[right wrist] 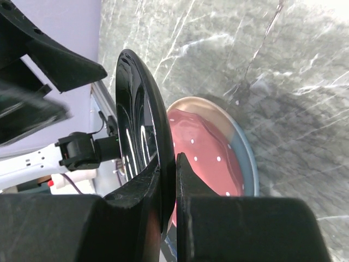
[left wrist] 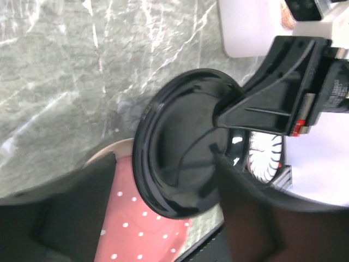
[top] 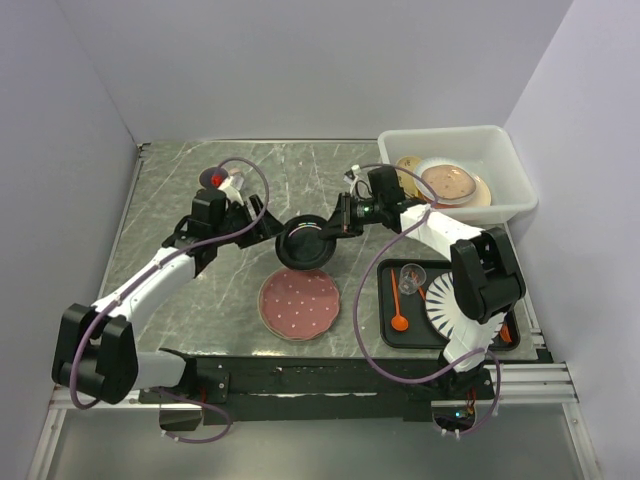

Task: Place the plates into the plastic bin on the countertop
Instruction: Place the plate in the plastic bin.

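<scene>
A black plate point(top: 305, 243) hangs on edge above the countertop point(top: 300, 170), between both arms. My right gripper point(top: 336, 227) is shut on its right rim; in the right wrist view the fingers point(right wrist: 175, 164) pinch the black plate point(right wrist: 136, 120). My left gripper point(top: 274, 233) stands open at the plate's left side; in the left wrist view its fingers point(left wrist: 76, 213) sit wide apart around the black plate point(left wrist: 180, 153). A pink dotted plate point(top: 299, 303) lies flat below. The plastic bin point(top: 505, 150) at the back right holds a pink-and-cream plate point(top: 448, 182) on others.
A black tray point(top: 392, 330) at the front right carries a white plate with black stripes point(top: 445, 300), an orange spoon point(top: 399, 312) and a clear glass point(top: 411, 278). Walls close in the left, back and right sides.
</scene>
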### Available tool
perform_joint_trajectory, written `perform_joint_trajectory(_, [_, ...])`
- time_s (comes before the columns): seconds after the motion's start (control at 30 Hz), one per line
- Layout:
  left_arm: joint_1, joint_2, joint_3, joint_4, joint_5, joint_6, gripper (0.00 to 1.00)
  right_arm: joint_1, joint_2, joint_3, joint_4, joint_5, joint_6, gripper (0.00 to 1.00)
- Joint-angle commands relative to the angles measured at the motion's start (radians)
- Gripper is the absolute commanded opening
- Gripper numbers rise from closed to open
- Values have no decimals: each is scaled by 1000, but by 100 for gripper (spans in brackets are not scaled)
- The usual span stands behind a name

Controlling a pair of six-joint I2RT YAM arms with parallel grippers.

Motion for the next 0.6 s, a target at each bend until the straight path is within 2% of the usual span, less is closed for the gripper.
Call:
perform_joint_trajectory(0.0, [-3,-54,7,11,-11,11,86,3,-33,66,-22,13,-42,0])
perform_joint_trajectory(0.07, [-3,-72,-4,5,-31,13,99,-6,-33,71,-28,13,-46,0])
perform_joint_trajectory(0.57, [-3,-48,4,-4,-27,30,99,-154,-20,130,-43,9,-45,0])
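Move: The black plate is already pinched in the right hand, and the plastic bin it is bound for has its middle about 32 cm to that hand's right, 14 cm ahead and some 6 cm lower. The pink plate lies roughly 19 cm back and 8 cm left of the right hand, 12 cm down; the drinking glass about 12 cm back, 22 cm right, 9 cm down. From the left hand the bin is about 45 cm right and 12 cm ahead. The black plate, kept tilted in the right hand's closed fingers by its rim, is carried forward and to the right towards the bin, about 5 cm in all, creeping at first and then picking up speed. Meanwhile the left hand, already opening beside the plate, spreads its fingers fully and backs off upward by some 1.5 cm. ##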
